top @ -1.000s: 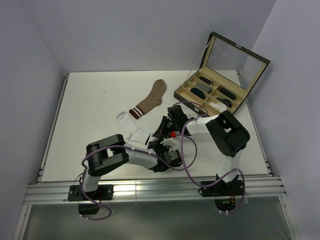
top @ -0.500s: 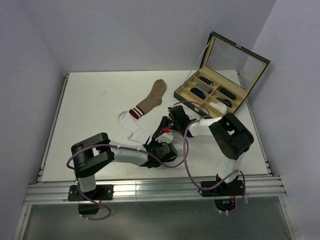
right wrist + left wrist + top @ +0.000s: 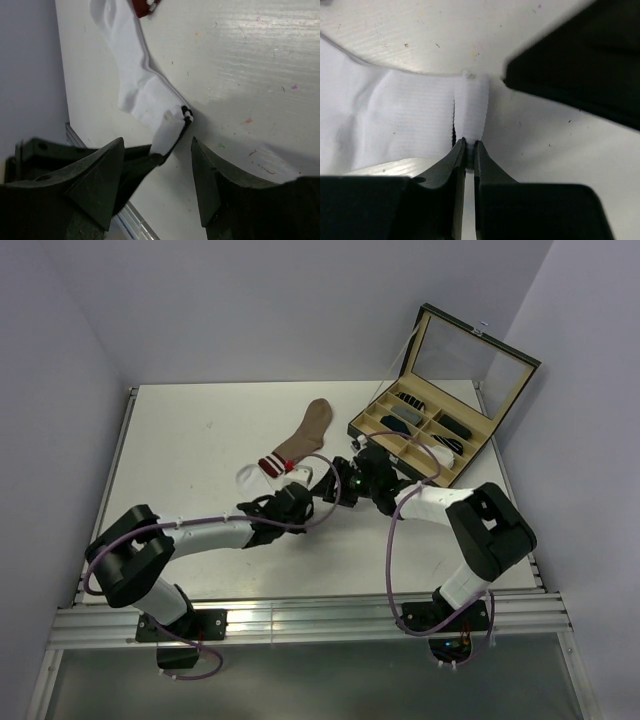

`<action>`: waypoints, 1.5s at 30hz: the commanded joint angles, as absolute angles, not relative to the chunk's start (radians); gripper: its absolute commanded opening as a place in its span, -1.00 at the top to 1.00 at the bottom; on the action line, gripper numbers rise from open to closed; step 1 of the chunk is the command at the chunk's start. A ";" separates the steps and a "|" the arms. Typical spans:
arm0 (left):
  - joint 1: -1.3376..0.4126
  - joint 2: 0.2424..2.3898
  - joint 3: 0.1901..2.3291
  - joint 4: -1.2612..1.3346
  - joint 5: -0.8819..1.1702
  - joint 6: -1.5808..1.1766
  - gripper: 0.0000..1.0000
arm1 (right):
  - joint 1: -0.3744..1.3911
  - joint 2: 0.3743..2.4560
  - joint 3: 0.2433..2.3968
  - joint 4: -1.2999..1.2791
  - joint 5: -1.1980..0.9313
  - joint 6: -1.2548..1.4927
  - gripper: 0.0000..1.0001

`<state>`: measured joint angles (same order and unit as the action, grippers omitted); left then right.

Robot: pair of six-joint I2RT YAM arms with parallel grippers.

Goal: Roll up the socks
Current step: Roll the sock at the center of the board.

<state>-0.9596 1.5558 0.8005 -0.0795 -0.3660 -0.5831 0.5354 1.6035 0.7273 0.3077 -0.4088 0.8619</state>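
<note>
The white sock (image 3: 395, 115) lies on the table, and my left gripper (image 3: 468, 142) is shut on a narrow fold of its striped cuff end. In the right wrist view the white sock (image 3: 134, 75) runs up and away from that pinched fold, and my right gripper (image 3: 157, 141) stands open around it without touching. From above, the left gripper (image 3: 303, 494) and the right gripper (image 3: 340, 480) meet mid-table, and only a bit of the white sock (image 3: 248, 475) shows. The tan-brown sock (image 3: 305, 435) lies flat behind them; its red-and-white cuff (image 3: 145, 6) touches the white sock's far end.
An open compartment box (image 3: 478, 445) holding small sock rolls stands at the back right, its clear lid (image 3: 470, 345) raised. The table's near metal rail (image 3: 300, 618) runs along the front, and the left table edge (image 3: 67, 130) shows in the right wrist view.
My right gripper has opened. The left arm has turned its gripper and raised it a little, now pinching the sock's cuff end.
</note>
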 commanded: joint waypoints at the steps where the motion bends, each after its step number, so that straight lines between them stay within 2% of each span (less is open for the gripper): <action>1: -0.873 1.516 0.766 0.023 -0.108 -0.653 0.82 | 0.529 1.585 0.695 0.376 -0.416 0.857 -0.27; 8: -0.712 1.563 0.712 0.123 0.128 -0.719 0.82 | 0.531 1.624 0.652 0.463 -0.462 0.890 -0.25; 12: -0.667 1.598 0.695 0.158 0.189 -0.759 0.82 | 0.531 1.654 0.655 0.489 -0.469 0.907 -0.25; 20: -0.601 1.611 0.643 0.218 0.261 -0.830 0.82 | 0.534 1.733 0.676 0.517 -0.462 0.942 -0.27; 27: -0.549 1.611 0.580 0.305 0.333 -0.907 0.82 | 0.538 1.805 0.686 0.577 -0.483 0.973 -0.20; 45: -0.495 1.647 0.505 0.452 0.440 -1.003 0.84 | 0.571 1.911 0.768 0.519 -0.506 0.951 -0.20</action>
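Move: The white sock's rolled cuff, already pinched by the left hand, lies about 2 cm ahead of that hand's point, 1 cm to its right and 1 cm below. From the open right hand the rolled cuff is some 3 cm back, 5 cm to the left and 5 cm lower. The white sock's toe stretches away about 4 cm ahead and 18 cm left of the right hand; the brown sock's middle is roughly 13 cm ahead and 6 cm left, both about 7 cm below. The white sock's rolled cuff stays pinched in the left fingers while that hand rolls some 50 degrees, its left side sinking and fingers tipping down, easing about 2 cm forward and left and 1.5 cm lower. The right hand, fingers kept open, sinks about 5 cm, then slides 2–3 cm left so its fingertips come close around the cuff's free end. ##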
